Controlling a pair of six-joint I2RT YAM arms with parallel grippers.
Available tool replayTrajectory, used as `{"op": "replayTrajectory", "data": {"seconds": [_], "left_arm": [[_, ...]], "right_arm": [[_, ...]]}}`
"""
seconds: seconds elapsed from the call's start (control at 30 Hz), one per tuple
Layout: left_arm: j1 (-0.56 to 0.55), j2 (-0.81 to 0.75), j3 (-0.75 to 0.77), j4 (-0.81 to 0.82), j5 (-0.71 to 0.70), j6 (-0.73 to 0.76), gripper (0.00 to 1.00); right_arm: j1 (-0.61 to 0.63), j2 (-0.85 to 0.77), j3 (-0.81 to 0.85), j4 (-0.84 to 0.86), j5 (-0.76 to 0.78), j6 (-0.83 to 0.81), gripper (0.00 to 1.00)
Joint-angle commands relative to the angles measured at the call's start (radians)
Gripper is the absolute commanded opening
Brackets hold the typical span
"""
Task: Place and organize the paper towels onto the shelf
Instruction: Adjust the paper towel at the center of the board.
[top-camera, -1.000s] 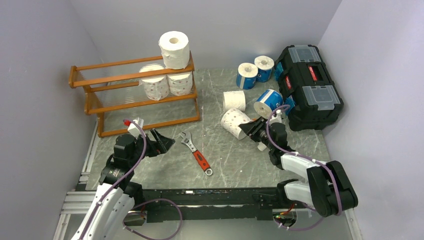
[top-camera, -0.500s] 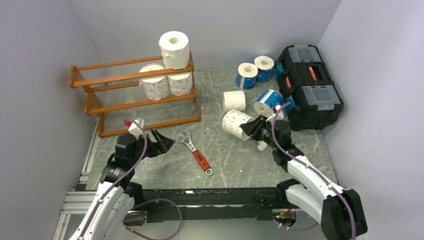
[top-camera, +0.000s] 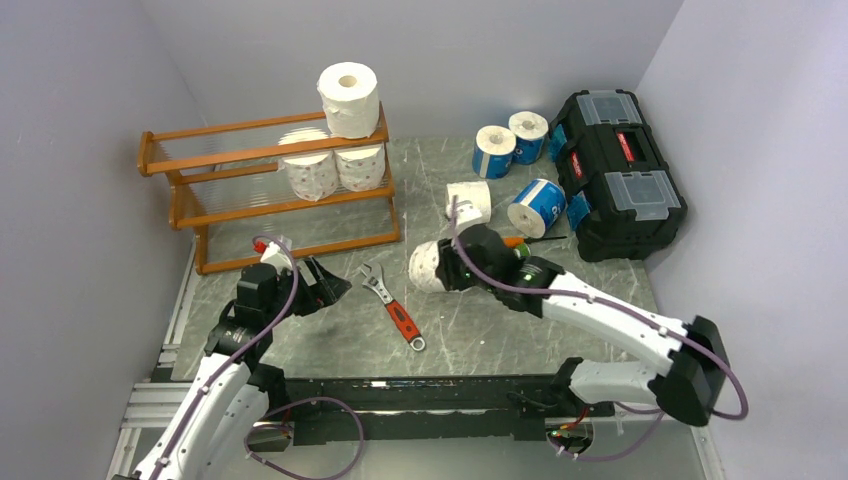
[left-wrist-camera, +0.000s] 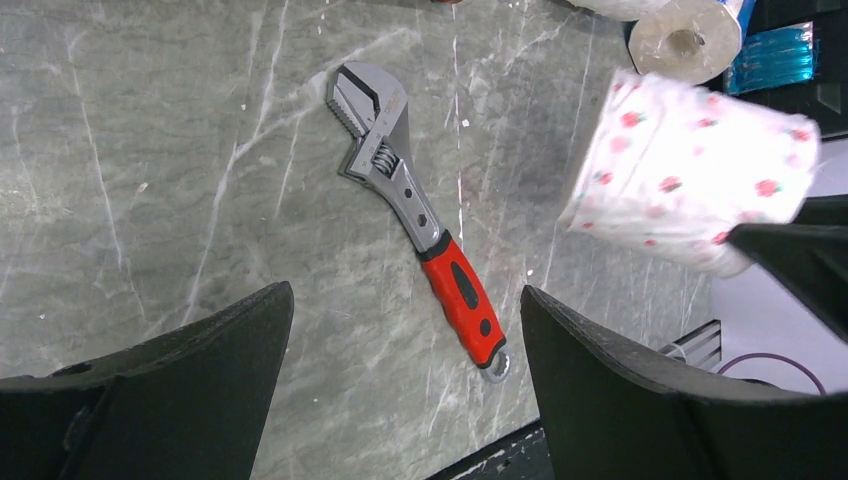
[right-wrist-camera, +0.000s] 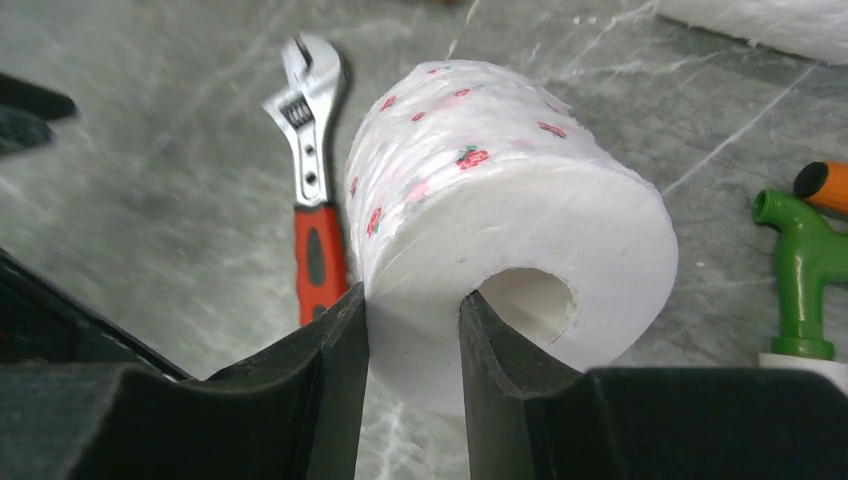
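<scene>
My right gripper (top-camera: 452, 272) is shut on a red-printed paper towel roll (right-wrist-camera: 500, 190), with one finger inside its hollow core and the other against the outer wall. The roll hangs tilted over the table's middle (top-camera: 428, 266). The wooden shelf (top-camera: 270, 150) stands at the back left, bearing a plain white roll (top-camera: 349, 98) on top and two printed rolls (top-camera: 311, 175) on the middle tier. A white roll (top-camera: 468, 200) and three blue-wrapped rolls (top-camera: 494, 150) lie at the back right. My left gripper (top-camera: 325, 285) is open near the shelf's front, holding nothing.
A red-handled adjustable wrench (top-camera: 392, 306) lies on the table between the arms, just left of the held roll. The black toolbox (top-camera: 615, 170) sits at the right edge. A green and orange tool (right-wrist-camera: 800, 270) lies right of the held roll.
My right arm has carried the printed roll leftward, off the table and toward the wrench. The left arm has not moved.
</scene>
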Motion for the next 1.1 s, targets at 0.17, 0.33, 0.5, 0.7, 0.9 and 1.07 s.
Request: {"op": "replayTrajectory", "data": {"seconds": [0.17,0.33,0.5,0.7,0.9,1.07], "left_arm": [[-0.003,0.002,-0.001,0.021,-0.016,-0.008,0.89],[-0.003,0.0,-0.004,0.023,-0.013,-0.004,0.89],[-0.003,0.013,-0.002,0.026,-0.005,-0.003,0.89],[-0.003,0.024,-0.003,0.035,0.004,-0.005,0.89],[-0.003,0.037,0.003,0.031,0.008,-0.005,0.89],[-0.002,0.059,0.024,0.021,0.01,-0.006,0.89]], "right_arm": [[0.212,0.22,0.2,-0.231,0.308,-0.117,0.36],[0.267,0.282,0.242,-0.256,0.314,-0.132,0.37],[0.28,0.32,0.265,-0.278,0.282,-0.129,0.43],[0.281,0.339,0.276,-0.287,0.24,-0.108,0.64],[0.281,0.303,0.296,-0.292,0.229,-0.096,0.8],[0.265,0.191,0.252,-0.224,0.291,-0.053,0.84]]}}
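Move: The right hand already holds the paper towel tilted in the air, pinched at its near upper end. The open spot it is taken to lies about 4 cm to the left, some 14 cm below and about level fore-and-aft. The wrench lies roughly 11 cm left and 1 cm ahead, the green fitting about 14 cm ahead and 17 cm right, both also some 14 cm down. From the left hand, that spot is about 2 cm ahead, 21 cm right and 11 cm below. The tilted paper towel is carried down about 5 cm, and nearly as far back and to the left, towards the open spot beside the wrench handle, while the right wrist rolls its left side down by close to 30 degrees to bring the paper towel upright. There the right hand slows to a near stop, spreads its fingers wide to let go of the paper towel, and then starts to rise about a centimetre. ##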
